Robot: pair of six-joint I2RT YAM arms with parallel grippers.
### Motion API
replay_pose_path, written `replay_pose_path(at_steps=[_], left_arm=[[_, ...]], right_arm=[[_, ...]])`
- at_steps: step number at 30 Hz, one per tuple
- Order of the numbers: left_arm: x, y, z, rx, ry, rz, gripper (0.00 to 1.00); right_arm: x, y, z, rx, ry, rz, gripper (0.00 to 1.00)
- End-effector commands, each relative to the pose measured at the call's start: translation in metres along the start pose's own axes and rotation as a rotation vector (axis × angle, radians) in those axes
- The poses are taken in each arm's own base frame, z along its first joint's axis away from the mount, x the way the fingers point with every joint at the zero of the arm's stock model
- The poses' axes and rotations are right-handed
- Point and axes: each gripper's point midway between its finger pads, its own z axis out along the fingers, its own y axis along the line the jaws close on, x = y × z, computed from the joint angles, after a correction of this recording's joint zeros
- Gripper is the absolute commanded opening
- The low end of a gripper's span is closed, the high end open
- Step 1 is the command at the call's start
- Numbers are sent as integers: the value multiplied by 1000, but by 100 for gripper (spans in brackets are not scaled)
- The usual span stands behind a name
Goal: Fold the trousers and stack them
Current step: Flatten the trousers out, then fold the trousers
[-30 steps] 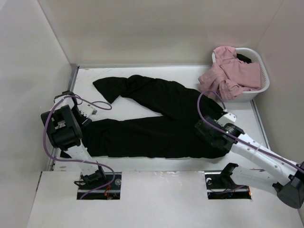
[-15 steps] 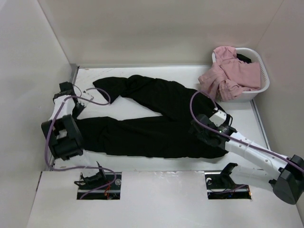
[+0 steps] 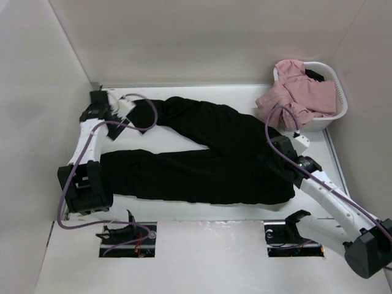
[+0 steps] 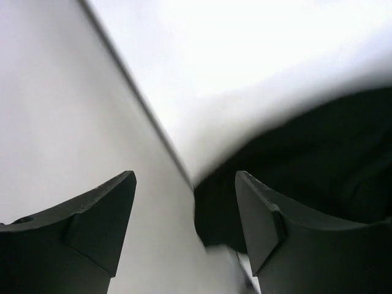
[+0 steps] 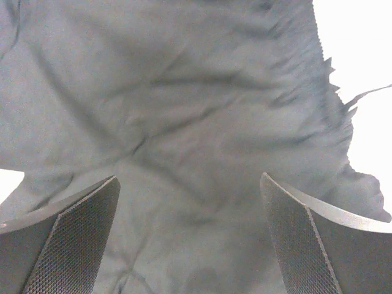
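The black trousers [image 3: 208, 165] lie spread flat, waist to the right and both legs running left. My left gripper [image 3: 127, 106] reaches into the far left corner beside the cuff of the far leg. In the left wrist view this gripper [image 4: 184, 177] is open, with black cloth [image 4: 306, 171] by its right finger and nothing pinched. My right gripper [image 3: 277, 156] hovers over the waist end. In its own view the right gripper [image 5: 188, 179] is wide open above the wrinkled fabric [image 5: 184, 92], holding nothing. A thin drawstring [image 5: 367, 93] trails off the waist edge.
A white basket [image 3: 340, 101] with a pink garment [image 3: 297, 92] spilling over its rim stands at the back right, close to the waist. White walls enclose the table; the left wall [image 4: 61, 122] is right beside my left gripper.
My left arm swung from the near leg's cuff up to the far left corner by the other leg. My right gripper shifted slightly back along the waist.
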Motion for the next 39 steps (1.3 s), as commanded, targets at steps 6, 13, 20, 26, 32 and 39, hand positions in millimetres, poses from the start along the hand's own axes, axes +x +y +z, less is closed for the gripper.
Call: replay_pose_path(at_steps=[6,13,20,26,32,39], left_arm=[[-171,-87,38,153,-251,190,66],[-178,-87,97,95,-161,193,66],[-147,-98,134,132,-52,182,43],[-104,-22,104,-3,-19,86,0],[-44,31,49,-93,6,85,0],[19,36,20,-128,77,109,4]], right_arm=[[-56,-12,14,-7,-75,5,100],[-68,-18,24,13,-92,33,100],[-62,-19,47,52,-61,13,100],[-84,-12,73,84,-77,56,100],[-88,-11,117,188,-69,257,100],[-87,46,144,242,-39,246,100]])
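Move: The far trouser leg's hem end lies about 12 cm ahead of the open left gripper, 13 cm to its right and 12 cm below. The near leg's hem is roughly 20 cm back and 5 cm left of that gripper, at the same depth. For the wide-open right gripper, the waist's far corner is some 15 cm ahead, 6 cm right and 9 cm below; the laundry basket sits about 32 cm ahead and 20 cm right. Swing the left gripper right and forward over the far leg's hem end, sink to the cloth and pinch it shut, then pull it about 18 cm left and 10 cm back while lifting some 11 cm. Meanwhile slide the open right gripper right, then forward and down to the waist's far corner, turning about 20 degrees clockwise, without closing. ##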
